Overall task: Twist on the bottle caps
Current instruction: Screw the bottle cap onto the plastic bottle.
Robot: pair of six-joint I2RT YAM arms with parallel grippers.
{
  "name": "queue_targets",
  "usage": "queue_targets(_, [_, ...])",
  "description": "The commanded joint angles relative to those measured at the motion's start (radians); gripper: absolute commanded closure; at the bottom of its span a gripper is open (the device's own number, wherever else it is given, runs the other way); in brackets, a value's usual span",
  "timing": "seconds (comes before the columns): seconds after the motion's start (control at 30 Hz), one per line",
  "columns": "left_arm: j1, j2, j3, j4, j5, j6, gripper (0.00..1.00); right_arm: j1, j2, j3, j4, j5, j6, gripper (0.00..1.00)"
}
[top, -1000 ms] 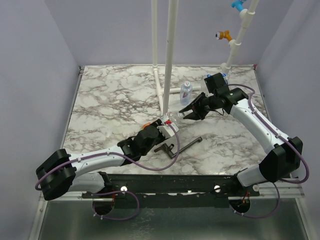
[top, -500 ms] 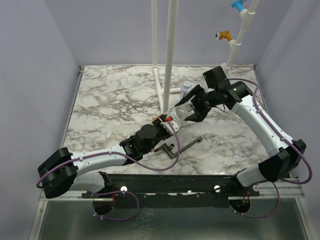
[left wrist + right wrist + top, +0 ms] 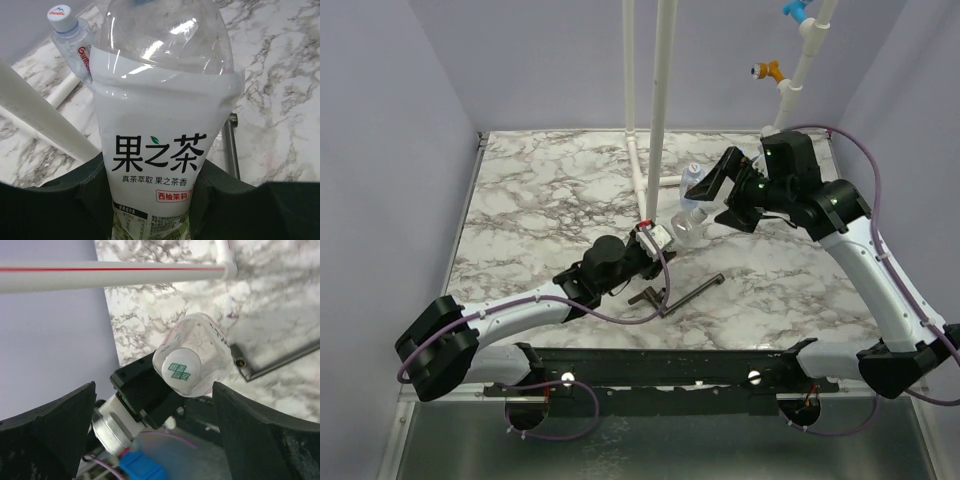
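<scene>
My left gripper [image 3: 155,202] is shut on the lower body of a clear bottle [image 3: 160,110] with a white label printed in black characters. In the top view the left gripper [image 3: 663,238] holds this bottle [image 3: 687,225] tilted above the table's middle. A white bottle cap [image 3: 181,371] with green print sits on the bottle's neck, facing the right wrist camera. The right gripper [image 3: 154,390] stands open, its jaws wide on either side and apart from the cap. From above, the right gripper [image 3: 718,198] hangs just up and right of the bottle's top.
A second small clear bottle [image 3: 693,181] with a white cap [image 3: 62,18] stands by the foot of the tall white pipes [image 3: 657,120]. A black T-shaped tool [image 3: 672,296] lies on the marble table [image 3: 540,200] near the front. A white pipe [image 3: 115,275] crosses the right wrist view.
The right gripper has opened wide and pulled up and back from the bottle's top. The left arm has carried the bottle a little right and further back.
</scene>
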State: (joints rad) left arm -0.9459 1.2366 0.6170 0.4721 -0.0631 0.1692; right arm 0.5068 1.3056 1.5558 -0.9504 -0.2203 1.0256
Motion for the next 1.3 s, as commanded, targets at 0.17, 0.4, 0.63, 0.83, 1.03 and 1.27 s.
queue_targets(0.17, [0.136,-0.019,0.059,-0.093,0.460,-0.141,1.00,0.000,-0.119,-0.140,0.250,-0.040,-0.595,0.00])
queue_targets(0.4, [0.228,-0.051,0.075,-0.163,0.724,-0.196,1.00,0.000,-0.203,-0.279,0.357,-0.208,-0.798,0.06])
queue_targets(0.63, [0.257,-0.062,0.086,-0.183,0.809,-0.208,1.00,0.001,-0.195,-0.296,0.370,-0.316,-0.830,0.20])
queue_targets(0.83, [0.270,-0.074,0.082,-0.189,0.832,-0.215,1.00,0.000,-0.171,-0.273,0.353,-0.332,-0.844,0.30])
queue_targets(1.03, [0.277,-0.077,0.081,-0.193,0.832,-0.214,1.00,0.001,-0.166,-0.257,0.354,-0.354,-0.831,0.40])
queue_targets(1.27, [0.278,-0.073,0.080,-0.193,0.823,-0.212,1.00,0.001,-0.163,-0.265,0.362,-0.379,-0.802,0.56])
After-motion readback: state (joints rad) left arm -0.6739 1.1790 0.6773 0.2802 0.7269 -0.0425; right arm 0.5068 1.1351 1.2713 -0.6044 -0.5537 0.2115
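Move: The cap on the bottle still held in the left gripper is the target. From the open right gripper it lies about 2 cm ahead, 2 cm left and 4 cm below. The clear bottle stands roughly 22 cm ahead of the right gripper, level sideways and 20 cm lower; the dark metal rod lies some 2 cm back, 3 cm left and 29 cm below. From the left gripper the cap is about 2 cm ahead, 6 cm right and 9 cm above. Draw the left gripper back about 5 cm, keeping its grip on the bottle, and swing it some 25 degrees clockwise while tipping it and rising slightly. Meanwhile lift the right gripper a little, then bring it down and back about 3 cm, turning it counter-clockwise and levelling its fingers some 40 degrees each, and close them from wide open to about half around the cap. ##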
